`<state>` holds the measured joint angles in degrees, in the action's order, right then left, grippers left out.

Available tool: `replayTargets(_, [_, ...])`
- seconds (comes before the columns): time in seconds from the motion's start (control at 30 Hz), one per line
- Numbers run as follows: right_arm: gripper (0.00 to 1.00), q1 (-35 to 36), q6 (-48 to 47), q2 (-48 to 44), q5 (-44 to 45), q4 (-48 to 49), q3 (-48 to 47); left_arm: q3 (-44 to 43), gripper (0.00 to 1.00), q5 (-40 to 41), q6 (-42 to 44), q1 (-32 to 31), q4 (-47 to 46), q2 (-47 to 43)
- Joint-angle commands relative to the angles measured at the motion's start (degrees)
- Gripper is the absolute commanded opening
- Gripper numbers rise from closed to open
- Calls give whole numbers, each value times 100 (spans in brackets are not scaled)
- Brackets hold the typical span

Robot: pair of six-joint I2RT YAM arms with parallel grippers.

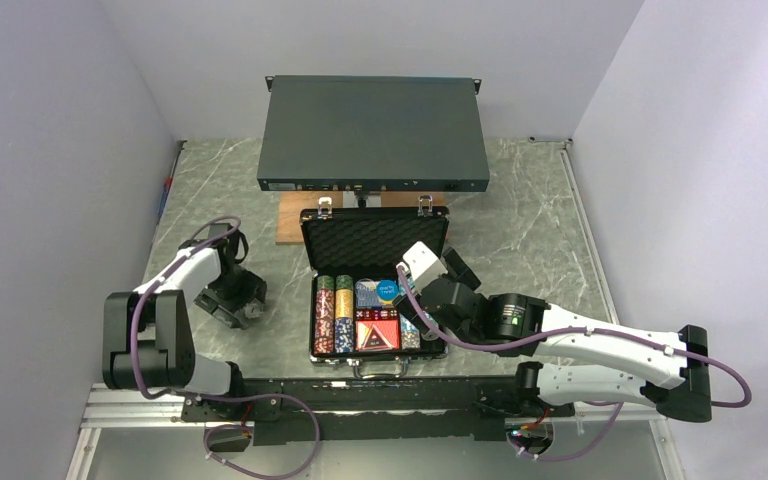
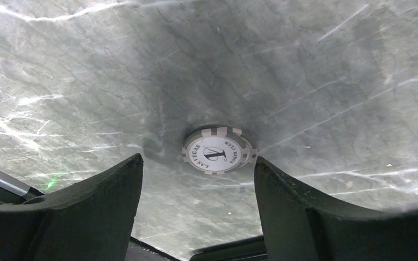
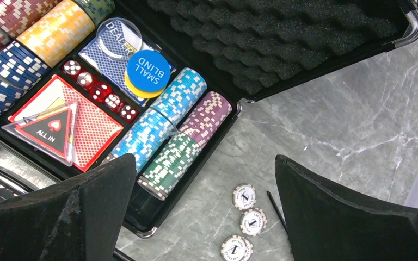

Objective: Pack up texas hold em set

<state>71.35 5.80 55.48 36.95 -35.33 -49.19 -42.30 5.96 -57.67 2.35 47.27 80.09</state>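
The texas hold em set (image 1: 373, 300) is a small black case lying open mid-table, its foam lid (image 3: 283, 38) tipped back. Inside are rows of coloured chips (image 3: 166, 128), card decks, red dice (image 3: 100, 89), a blue "small blind" disc (image 3: 148, 73) and a clear "all in" triangle. My left gripper (image 1: 243, 308) hangs over the bare table left of the case. It is open, and two overlapping white-grey chips (image 2: 217, 150) lie just beyond its fingertips (image 2: 197, 159). My right gripper (image 3: 205, 159) is open above the case's right edge. Three loose white chips (image 3: 253, 221) lie on the table under it.
A large dark grey flat box (image 1: 373, 133) stands at the back on a wooden board (image 1: 290, 222). A screwdriver (image 1: 165, 195) lies along the left wall. A thin black stick (image 3: 276, 209) lies beside the three loose chips. Walls close in on three sides.
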Motion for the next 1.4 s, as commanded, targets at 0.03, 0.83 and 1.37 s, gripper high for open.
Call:
replayTargets(0.03, [100,13,87,79,-18,182,-36,-249,77,173,40,-129,21,234])
replayTargets(0.83, [100,19,251,180,-277,296,-1,94,39,456,-92,-189,-385,308])
replayTargets(1.37, [100,19,691,220,-842,902,66,161,17,231,145,-479,-292,-544])
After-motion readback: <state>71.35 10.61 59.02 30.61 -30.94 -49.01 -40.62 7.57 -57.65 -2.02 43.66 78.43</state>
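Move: The white poker chips sit in a low stack almost between the left fingertips, about 1 cm ahead, 1 cm to the right and 1 cm below. In the open case, the red chip row stands some 18 cm to the left hand's right and 1 cm ahead, and the yellow-and-blue row about 22 cm right, also 1 cm ahead. From the right hand the white chips lie roughly 47 cm left, 4 cm ahead and 17 cm below. The left fingertips close from wide to about half open and pinch white chips edge to edge, after the hand eases down half a centimetre and about 1 cm forward to straddle them; still gripping, it then draws slightly back and right, rises a touch and tips its fingertips a little forward. Meanwhile the empty, open right hand drifts about 3 cm left and 1 cm down over the case. ##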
